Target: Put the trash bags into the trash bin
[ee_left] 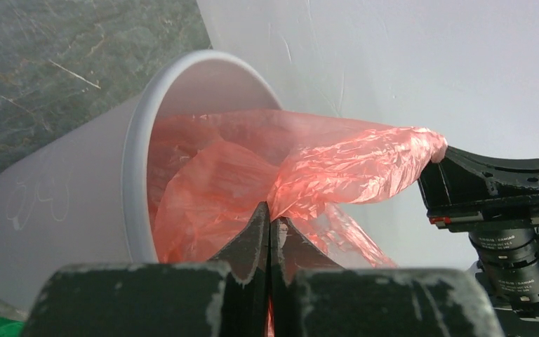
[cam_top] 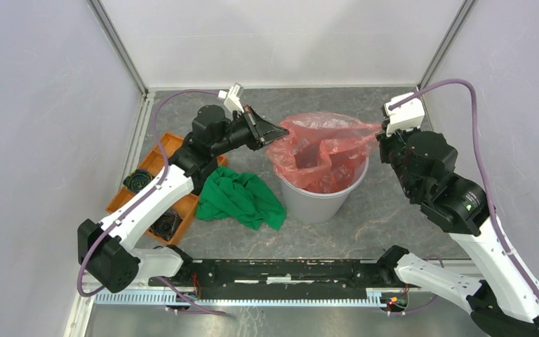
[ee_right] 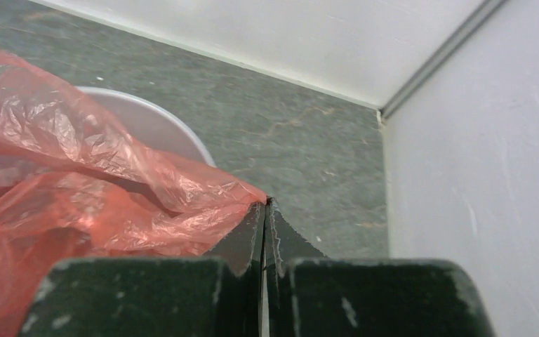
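The red-pink trash bag (cam_top: 319,144) hangs into and over the grey-white trash bin (cam_top: 319,200) at the table's middle. My left gripper (cam_top: 283,131) is shut on the bag's left edge, above the bin's left rim. My right gripper (cam_top: 379,130) is shut on the bag's right edge, above the right rim. The film is stretched between them. In the left wrist view the bag (ee_left: 337,168) runs from my shut left gripper (ee_left: 272,221) across the bin (ee_left: 77,182) to the right gripper (ee_left: 438,158). In the right wrist view the bag (ee_right: 77,189) meets my shut right gripper (ee_right: 265,205) over the bin rim (ee_right: 161,126).
A green cloth (cam_top: 242,198) lies on the table left of the bin. An orange compartment tray (cam_top: 172,147) with black rolls (cam_top: 137,181) sits at the left under my left arm. White walls close in the back and both sides.
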Controlling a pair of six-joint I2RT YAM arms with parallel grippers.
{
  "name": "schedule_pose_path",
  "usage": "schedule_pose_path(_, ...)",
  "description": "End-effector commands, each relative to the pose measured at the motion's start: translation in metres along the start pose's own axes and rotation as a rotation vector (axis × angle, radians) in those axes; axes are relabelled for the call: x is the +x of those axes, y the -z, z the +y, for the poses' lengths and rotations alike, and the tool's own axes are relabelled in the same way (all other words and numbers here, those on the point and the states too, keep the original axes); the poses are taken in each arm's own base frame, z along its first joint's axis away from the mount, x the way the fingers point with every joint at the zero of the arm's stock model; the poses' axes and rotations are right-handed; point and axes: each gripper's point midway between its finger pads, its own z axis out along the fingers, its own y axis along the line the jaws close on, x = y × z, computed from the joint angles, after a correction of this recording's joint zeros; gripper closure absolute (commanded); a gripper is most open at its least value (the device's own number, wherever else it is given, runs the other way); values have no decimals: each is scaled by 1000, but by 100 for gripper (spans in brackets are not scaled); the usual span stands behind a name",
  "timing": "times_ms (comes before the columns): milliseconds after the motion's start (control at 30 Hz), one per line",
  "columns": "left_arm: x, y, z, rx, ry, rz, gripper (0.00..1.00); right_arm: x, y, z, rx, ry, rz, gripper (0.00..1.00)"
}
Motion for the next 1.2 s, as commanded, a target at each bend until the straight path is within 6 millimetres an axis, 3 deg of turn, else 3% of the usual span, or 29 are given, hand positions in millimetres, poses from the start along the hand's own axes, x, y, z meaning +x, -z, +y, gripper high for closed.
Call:
schedule_pose_path(0, -6, -1, -23, 55, -4, 7, 98, 17, 3, -19, 92, 115, 90, 100)
schedule_pose_path(133, -33, 20, -5, -28, -55, -79, 98, 12, 11, -31, 123, 113, 89, 100)
schedule_pose_path(233, -40, 25, 0, -65, -95, -87, 98, 7, 13, -27, 92, 91, 63, 99)
schedule_pose_path(367, -39, 29, -22, 18, -125, -67, 98, -13, 15, -12, -15, 54, -3, 99)
schedule_pose_path(467, -43, 32, -32, 43, -149, -82, 98, -27, 12, -13, -2, 37, -54, 98)
schedule_pose_path(600, -42, 22, -21, 17, -128, -62, 98, -24, -7, -23, 131, 55, -44, 98)
schedule_pose_path(700, -46, 19, -26, 45, -154, -34, 98, -22, -21, -32, 255, 73, -18, 100)
schedule_pose_path(800, -62, 24, -34, 45, -221, -63, 98, -39, -33, -19, 190, 50, -81, 100)
schedule_pose_path(933, -60, 19, -39, 88, -188, -39, 98, -35, -56, -8, 146, 46, -28, 100)
schedule_pose_path(1000, -53, 18, -35, 111, -160, -27, 98, -32, -54, -4, 118, 33, 13, 93)
schedule_pose_path(1100, -48, 18, -27, 98, -138, -19, 98, -36, -34, -11, 100, -19, 62, 65)
schedule_pose_path(1167, -48, 17, -31, 124, -132, -18, 98, -35, -18, -5, 19, -43, 77, 48)
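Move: The trash bin's mouth lies about 11 cm right of the left gripper, 3 cm back and 8 cm lower, and some 12 cm left of the right gripper, 2 cm ahead and 14 cm lower. Each gripper already pinches an edge of the red bag stuffed in it; the left gripper is about 22 cm left of the right one, 3 cm farther out and 6 cm lower. The green cloth lies 13 cm left of the left gripper, 2 cm back, 31 cm below. Keep the bag's left edge pinched with the left gripper and draw it left and forward about 3 cm, then up some 4 cm. With the right gripper still holding the opposite edge, dip 2 cm down and to the right, rise about 4 cm, then carry the edge some 6 cm forward, sinking slightly, and open the fingers at the end to let go of it. ##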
